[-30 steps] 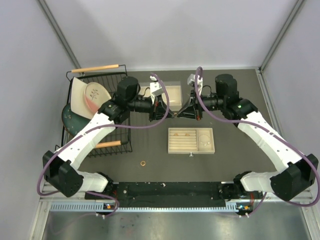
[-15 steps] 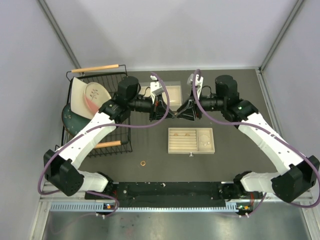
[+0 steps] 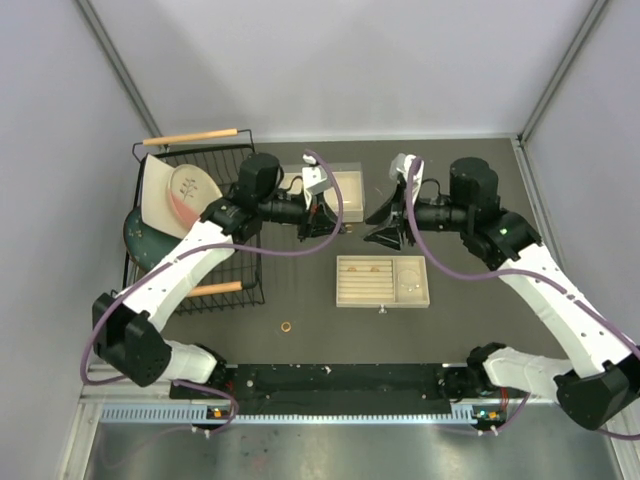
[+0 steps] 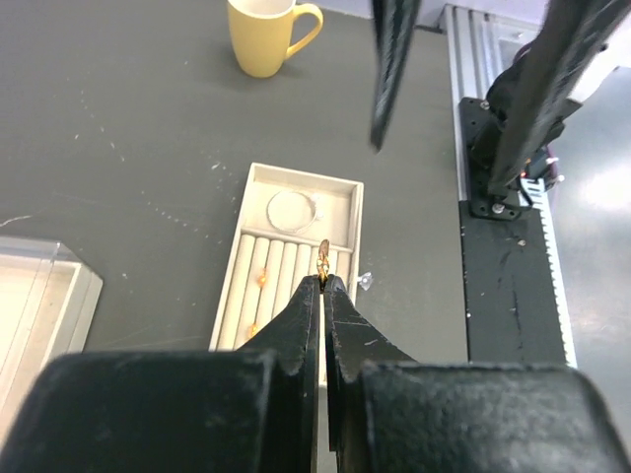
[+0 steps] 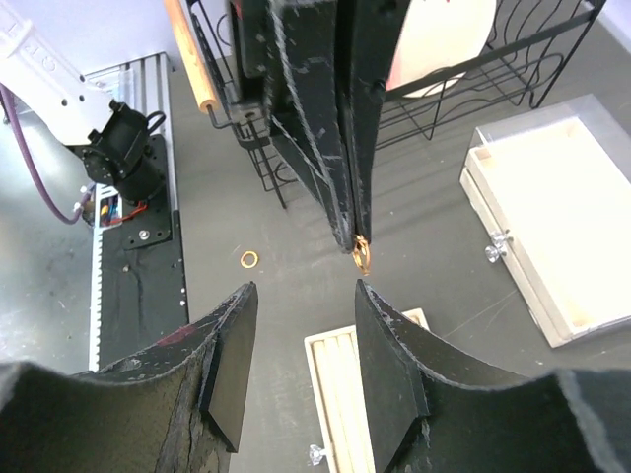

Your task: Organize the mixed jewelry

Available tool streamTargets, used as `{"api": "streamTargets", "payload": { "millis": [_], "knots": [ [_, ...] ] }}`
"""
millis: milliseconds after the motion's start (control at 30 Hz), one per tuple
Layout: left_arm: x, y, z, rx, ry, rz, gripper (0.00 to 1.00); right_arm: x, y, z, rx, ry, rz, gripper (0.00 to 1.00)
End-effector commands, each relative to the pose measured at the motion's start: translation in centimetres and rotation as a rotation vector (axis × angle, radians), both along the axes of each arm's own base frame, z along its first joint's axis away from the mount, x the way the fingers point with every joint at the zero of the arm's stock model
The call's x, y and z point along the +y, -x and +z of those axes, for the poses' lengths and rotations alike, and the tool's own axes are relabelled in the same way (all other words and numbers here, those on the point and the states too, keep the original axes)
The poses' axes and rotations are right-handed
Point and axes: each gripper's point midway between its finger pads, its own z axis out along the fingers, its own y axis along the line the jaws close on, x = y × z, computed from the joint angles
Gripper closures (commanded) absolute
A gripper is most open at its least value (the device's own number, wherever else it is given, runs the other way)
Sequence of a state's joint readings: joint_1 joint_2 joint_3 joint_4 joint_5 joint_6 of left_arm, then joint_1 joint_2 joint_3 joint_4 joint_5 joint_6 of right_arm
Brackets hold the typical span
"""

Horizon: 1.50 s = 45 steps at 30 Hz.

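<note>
My left gripper [image 3: 340, 228] is shut on a small gold ring [image 4: 323, 250], pinched at the very fingertips and held in the air above the table. The right wrist view shows the same ring [image 5: 362, 256] hanging from the left gripper's tip [image 5: 357, 239]. My right gripper [image 3: 378, 227] is open and empty, a short way to the right of that ring, facing it. Below lies the beige slotted tray [image 3: 382, 299], with two gold rings [image 4: 261, 280] in its slots and a silver bracelet [image 4: 291, 207] in its square compartment. Another gold ring [image 3: 286, 326] lies loose on the table.
A black wire dish rack [image 3: 195, 225] with a plate stands at the left. A shallow open box [image 3: 340, 188] sits behind the grippers. A yellow cup [image 4: 264, 34] stands on the table beyond the tray. The arm bases and a rail line the near edge.
The right gripper has opened and drawn back to the right, away from the left gripper's tip. The ring stays in the left gripper, which has barely moved.
</note>
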State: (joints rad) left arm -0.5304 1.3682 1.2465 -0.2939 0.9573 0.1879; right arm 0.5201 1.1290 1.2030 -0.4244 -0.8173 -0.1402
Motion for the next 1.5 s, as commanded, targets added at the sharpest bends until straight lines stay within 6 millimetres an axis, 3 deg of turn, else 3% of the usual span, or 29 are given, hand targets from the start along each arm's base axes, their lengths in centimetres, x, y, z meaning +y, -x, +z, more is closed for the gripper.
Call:
{"api": "streamTargets", "payload": {
  "millis": [0,300,533,733,933,1467],
  "knots": [
    [0.3,-1.4,-1.3,-0.079,-0.057,0.016,1.00,-1.8,-0.4,0.4,-0.060,0.005,-0.054,0.55],
    [0.5,-2.1,-8.6,-0.128,-0.254,0.016,1.00,-9.1,-5.1,-1.6,-0.044,0.044,-0.395,0.57],
    [-0.9,-2.4,-13.2,-0.142,-0.426,-0.016,1.00,-13.8,-6.8,-5.1,0.010,0.074,-0.602,0.57],
    [-2.0,-2.5,-17.4,-0.140,-0.566,-0.044,1.00,-14.8,-6.7,-7.5,0.036,0.090,-0.644,0.58],
    [-3.2,-1.8,-19.8,-0.153,-0.644,-0.073,1.00,-15.2,-6.6,-7.6,0.016,0.092,-0.661,0.58],
    [-3.3,-1.5,-22.4,-0.142,-0.723,-0.086,1.00,-15.1,-6.4,-7.7,0.020,0.085,-0.647,0.58]
  ]
}}
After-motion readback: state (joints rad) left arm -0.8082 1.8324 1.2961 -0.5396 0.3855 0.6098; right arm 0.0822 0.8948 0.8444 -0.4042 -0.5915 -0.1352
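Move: The left hand already holds the ring; the middle of the tray's ring rolls lies about 26 cm below it, some 6 cm to its right and 1 cm ahead. Two rings sit there already, both 3 cm ahead, one 4 cm and one 8 cm to the right; the bracelet in its compartment is 15 cm right and 1 cm ahead. From the empty right hand those rolls lie roughly 29 cm down, 3 cm ahead and 3 cm right. Keeping the ring pinched in its shut fingers, the left hand sinks about 23 cm towards the left end of the tray's ring rolls, easing a little to its right and slowing near the bottom, while its wrist tips the fingers some 40 degrees from nearly level to steeply down, so the ring comes over a free groove just behind the two rings already set. Meanwhile the empty right hand backs away from the held ring, to the right with some descent and forward reach, turning clockwise with its fingers staying about half open, then waits on the mug's side of the tray. ##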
